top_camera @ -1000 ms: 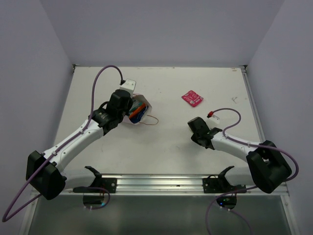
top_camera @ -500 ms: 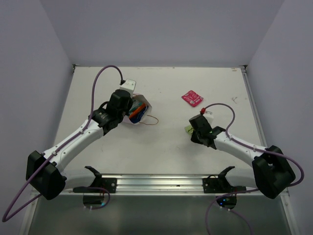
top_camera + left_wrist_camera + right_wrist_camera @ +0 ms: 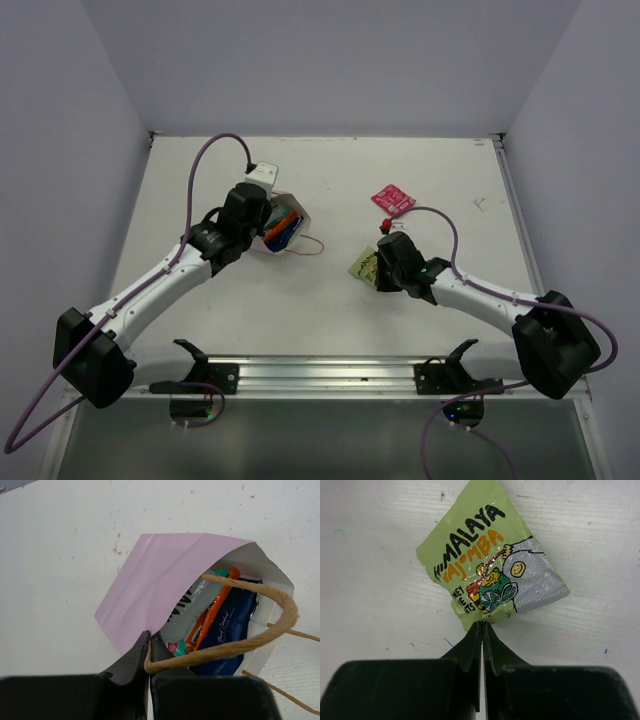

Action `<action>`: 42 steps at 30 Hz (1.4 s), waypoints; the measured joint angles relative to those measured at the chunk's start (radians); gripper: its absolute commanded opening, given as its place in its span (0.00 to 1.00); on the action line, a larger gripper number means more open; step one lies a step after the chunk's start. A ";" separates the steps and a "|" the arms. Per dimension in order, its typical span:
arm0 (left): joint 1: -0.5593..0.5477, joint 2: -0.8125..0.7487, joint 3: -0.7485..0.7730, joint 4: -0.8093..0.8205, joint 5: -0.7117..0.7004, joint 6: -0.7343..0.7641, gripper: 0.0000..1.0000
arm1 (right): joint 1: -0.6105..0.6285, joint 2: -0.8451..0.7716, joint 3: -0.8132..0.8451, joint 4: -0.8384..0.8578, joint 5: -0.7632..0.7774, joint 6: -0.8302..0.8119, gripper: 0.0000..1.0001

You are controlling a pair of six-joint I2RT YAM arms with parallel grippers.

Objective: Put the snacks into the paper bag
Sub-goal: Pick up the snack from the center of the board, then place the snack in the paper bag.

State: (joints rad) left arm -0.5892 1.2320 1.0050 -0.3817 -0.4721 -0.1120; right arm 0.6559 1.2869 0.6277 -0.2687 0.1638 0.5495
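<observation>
The pale pink paper bag (image 3: 150, 575) lies on its side with its mouth open, and my left gripper (image 3: 149, 636) is shut on its tan string handle (image 3: 240, 645) at the rim. Inside it show an orange packet (image 3: 215, 607), a dark blue one (image 3: 235, 625), a silver-grey one (image 3: 187, 611) and a bit of teal-green (image 3: 181, 649). My right gripper (image 3: 482, 625) is shut on the lower edge of the yellow-green packet (image 3: 490, 565), which hangs just above the table right of the bag (image 3: 285, 228). A pink-red packet (image 3: 393, 200) lies on the table behind the right gripper (image 3: 372, 268).
The bag's second string handle (image 3: 312, 245) trails on the white table (image 3: 340, 300) towards the right arm. A metal rail (image 3: 330, 375) runs along the near edge, and walls close in the left, back and right sides.
The right gripper has closed tight on the yellow-green packet and carried it leftward, towards the bag. The left arm and the bag have stayed still.
</observation>
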 measured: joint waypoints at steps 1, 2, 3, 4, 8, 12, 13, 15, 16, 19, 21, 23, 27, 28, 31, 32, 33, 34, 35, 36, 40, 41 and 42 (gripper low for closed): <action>0.000 0.000 0.000 0.000 0.000 0.000 0.00 | 0.000 -0.002 0.000 0.008 -0.007 -0.003 0.00; 0.000 0.000 0.000 0.000 0.000 0.000 0.00 | 0.000 -0.008 0.000 0.012 -0.019 -0.006 0.00; 0.000 0.000 0.000 0.000 0.000 0.000 0.00 | 0.001 -0.019 0.000 0.014 -0.027 -0.010 0.00; 0.000 0.000 0.000 0.000 0.000 0.000 0.00 | 0.004 -0.034 0.000 0.017 -0.033 -0.013 0.00; 0.000 0.000 0.000 0.000 0.000 0.000 0.00 | 0.012 -0.097 0.026 0.011 -0.056 -0.025 0.00; 0.000 0.000 0.000 0.000 0.000 0.000 0.00 | 0.020 -0.117 0.108 -0.013 -0.064 -0.034 0.00; 0.000 0.000 0.000 0.000 0.000 0.001 0.00 | 0.023 -0.121 0.132 -0.022 -0.065 -0.035 0.00; 0.000 0.000 0.000 0.000 0.000 0.001 0.00 | 0.025 -0.127 0.180 -0.053 -0.069 -0.034 0.00; 0.000 0.000 0.000 0.000 0.000 0.001 0.00 | 0.027 -0.129 0.200 -0.068 -0.069 -0.034 0.00; 0.000 0.000 0.000 0.000 0.000 0.001 0.00 | 0.035 -0.129 0.278 -0.131 -0.070 -0.029 0.00; 0.000 0.000 0.000 0.000 0.002 0.001 0.00 | 0.047 -0.126 0.326 -0.171 -0.069 -0.018 0.00; 0.000 0.000 0.000 0.000 0.006 0.001 0.00 | 0.068 -0.111 0.385 -0.202 -0.069 -0.005 0.00; 0.000 0.000 0.000 0.000 0.017 0.002 0.00 | 0.118 -0.064 0.468 -0.227 -0.068 0.020 0.00; 0.001 0.000 0.000 0.000 0.020 0.002 0.00 | 0.131 -0.045 0.488 -0.231 -0.069 0.026 0.00; 0.003 0.000 0.000 0.000 0.029 0.002 0.00 | 0.162 0.033 0.553 -0.237 -0.072 0.046 0.00; 0.004 0.000 0.000 0.000 0.031 0.002 0.00 | 0.169 0.061 0.571 -0.237 -0.076 0.054 0.00; 0.005 0.000 -0.001 0.000 0.033 0.002 0.00 | 0.175 0.091 0.589 -0.236 -0.077 0.062 0.00; 0.005 0.000 -0.001 0.000 0.035 0.002 0.00 | 0.181 0.120 0.605 -0.233 -0.079 0.071 0.00; 0.006 0.000 -0.002 0.000 0.038 0.002 0.00 | 0.186 0.147 0.619 -0.230 -0.079 0.080 0.00; 0.006 0.000 -0.002 0.000 0.041 0.002 0.00 | 0.191 0.173 0.632 -0.228 -0.079 0.089 0.00; 0.006 0.000 -0.003 0.000 0.050 0.002 0.00 | 0.205 0.271 0.699 -0.217 -0.086 0.121 0.00; 0.006 0.000 -0.003 0.000 0.052 0.002 0.00 | 0.208 0.295 0.721 -0.213 -0.089 0.127 0.00; 0.006 0.000 -0.003 0.000 0.054 0.002 0.00 | 0.210 0.318 0.741 -0.205 -0.095 0.134 0.00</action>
State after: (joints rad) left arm -0.5835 1.2320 1.0019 -0.3820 -0.4183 -0.1104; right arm 0.8661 1.6051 1.3685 -0.4740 0.0685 0.6834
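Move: The green snack is already pinched by one edge in the right fingers, close over the board. The paper bag's open mouth lies about 22 cm to this hand's left, 10 cm ahead and some 8 cm higher. The bag's loose handle loop is roughly 14 cm left and 8 cm ahead, down low, and the pink snack about 18 cm ahead and 4 cm right. From the left hand, holding the bag, the mouth is some 5 cm right, 3 cm ahead and 7 cm below. Up first, then left: the right hand lifts the green snack steeply, by some 17 cm, while easing left, then swings across towards the bag's mouth, about 18 cm left and a little forward in all, sinking slightly at the end. It rolls its left side up about 15 degrees and turns a little counter-clockwise, grip kept. The left hand keeps holding the bag by its upper edge and handle, barely shifting. ##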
